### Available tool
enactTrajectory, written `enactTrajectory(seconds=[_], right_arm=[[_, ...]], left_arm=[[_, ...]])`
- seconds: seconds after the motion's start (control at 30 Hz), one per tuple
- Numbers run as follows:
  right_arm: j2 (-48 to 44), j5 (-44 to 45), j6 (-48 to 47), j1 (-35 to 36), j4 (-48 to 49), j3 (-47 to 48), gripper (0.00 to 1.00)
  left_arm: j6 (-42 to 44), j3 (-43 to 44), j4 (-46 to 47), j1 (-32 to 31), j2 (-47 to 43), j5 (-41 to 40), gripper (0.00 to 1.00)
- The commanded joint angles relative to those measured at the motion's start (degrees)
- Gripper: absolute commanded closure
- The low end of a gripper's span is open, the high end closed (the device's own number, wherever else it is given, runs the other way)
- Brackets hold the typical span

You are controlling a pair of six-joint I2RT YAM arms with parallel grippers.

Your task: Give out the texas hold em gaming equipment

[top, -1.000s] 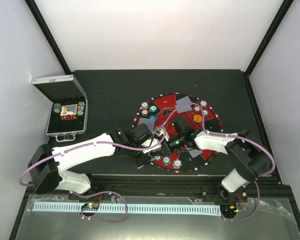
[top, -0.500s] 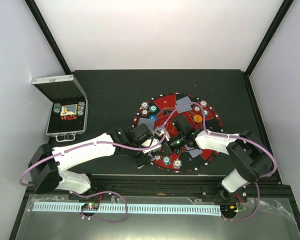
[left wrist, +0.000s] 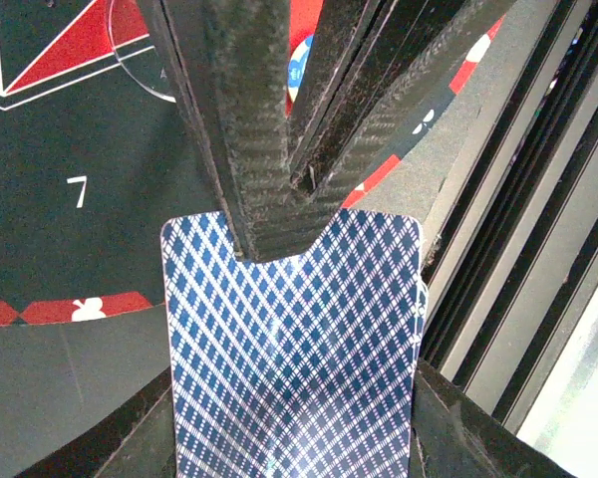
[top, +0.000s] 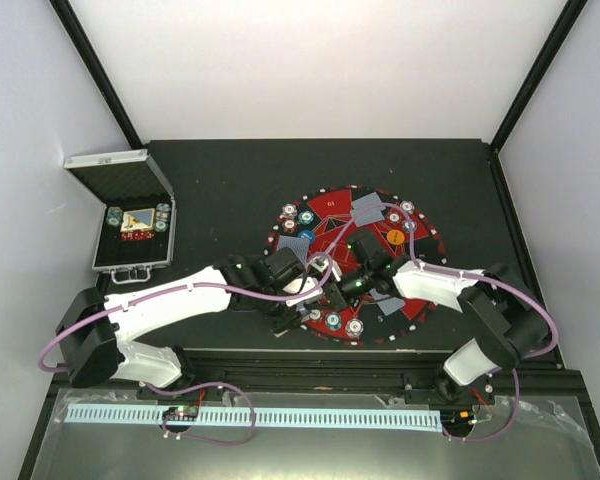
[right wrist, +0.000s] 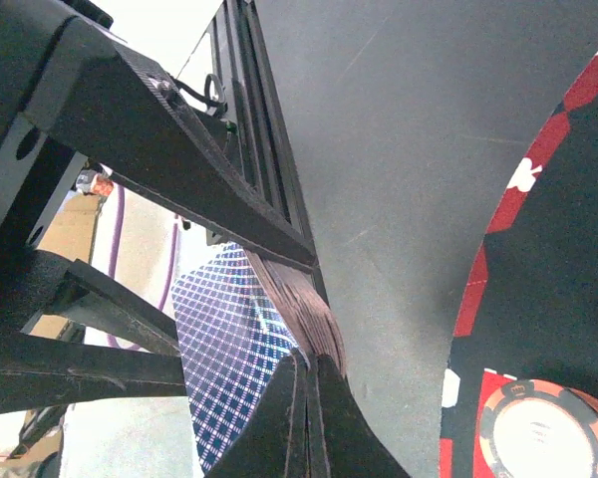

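Observation:
My left gripper is shut on a deck of blue diamond-backed playing cards, held over the near edge of the round red-and-black mat. My right gripper meets it from the right, its fingers shut on the far edge of the deck's top card. In the top view the two grippers touch at the deck. Chip stacks, dealt cards, an orange button and a blue disc lie around the mat. A red chip sits close to the right fingers.
The open silver case with black foam stands at the far left, with chips and cards in it. The table's ribbed metal front rail runs just beside the deck. Both arms cross low over the near half of the mat.
The right gripper's jaws have closed onto the top card's edge. Both arms have stayed almost in place, and the left gripper keeps the deck.

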Motion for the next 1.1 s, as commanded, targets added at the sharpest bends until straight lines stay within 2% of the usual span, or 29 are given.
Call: enactTrajectory(seconds=[0.0, 0.73, 1.07], right_arm=[[-1.11, 4.24, 0.12, -1.01, -2.25, -1.22, 0.99], [-10.81, 16.67, 3.65, -4.77, -13.62, -2.26, 0.99], [-21.72, 21.63, 10.35, -13.22, -17.8, -5.97, 0.99]], left_arm=[[0.69, 2.17, 1.01, 0.03, -0.53, 1.07, 0.5], [0.69, 2.1, 1.08, 0.04, -0.24, 0.5, 0.5], [0.6, 2.17, 1.0, 0.05, -0.02, -0.12, 0.5]])
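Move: The right fingers are already shut on the edge of the top card; the deck's middle is about 3 cm to their left and 1 cm back. The mat's centre is some 10 cm right and 8 cm ahead of this hand, the blue-and-green chip 5 cm right and 5 cm back, the near-right card 18 cm right and 1 cm back, all roughly 10 cm below. From the left hand, the mat's centre lies about 15 cm right, 10 cm ahead and 10 cm below. Hold the deck still in the left gripper. With the right fingers kept shut on the top card, draw it off to the right and somewhat forward, slowly at first and then faster, about 9 cm at near-constant height towards the mat's centre, turning the hand some 25 degrees clockwise as it goes. ##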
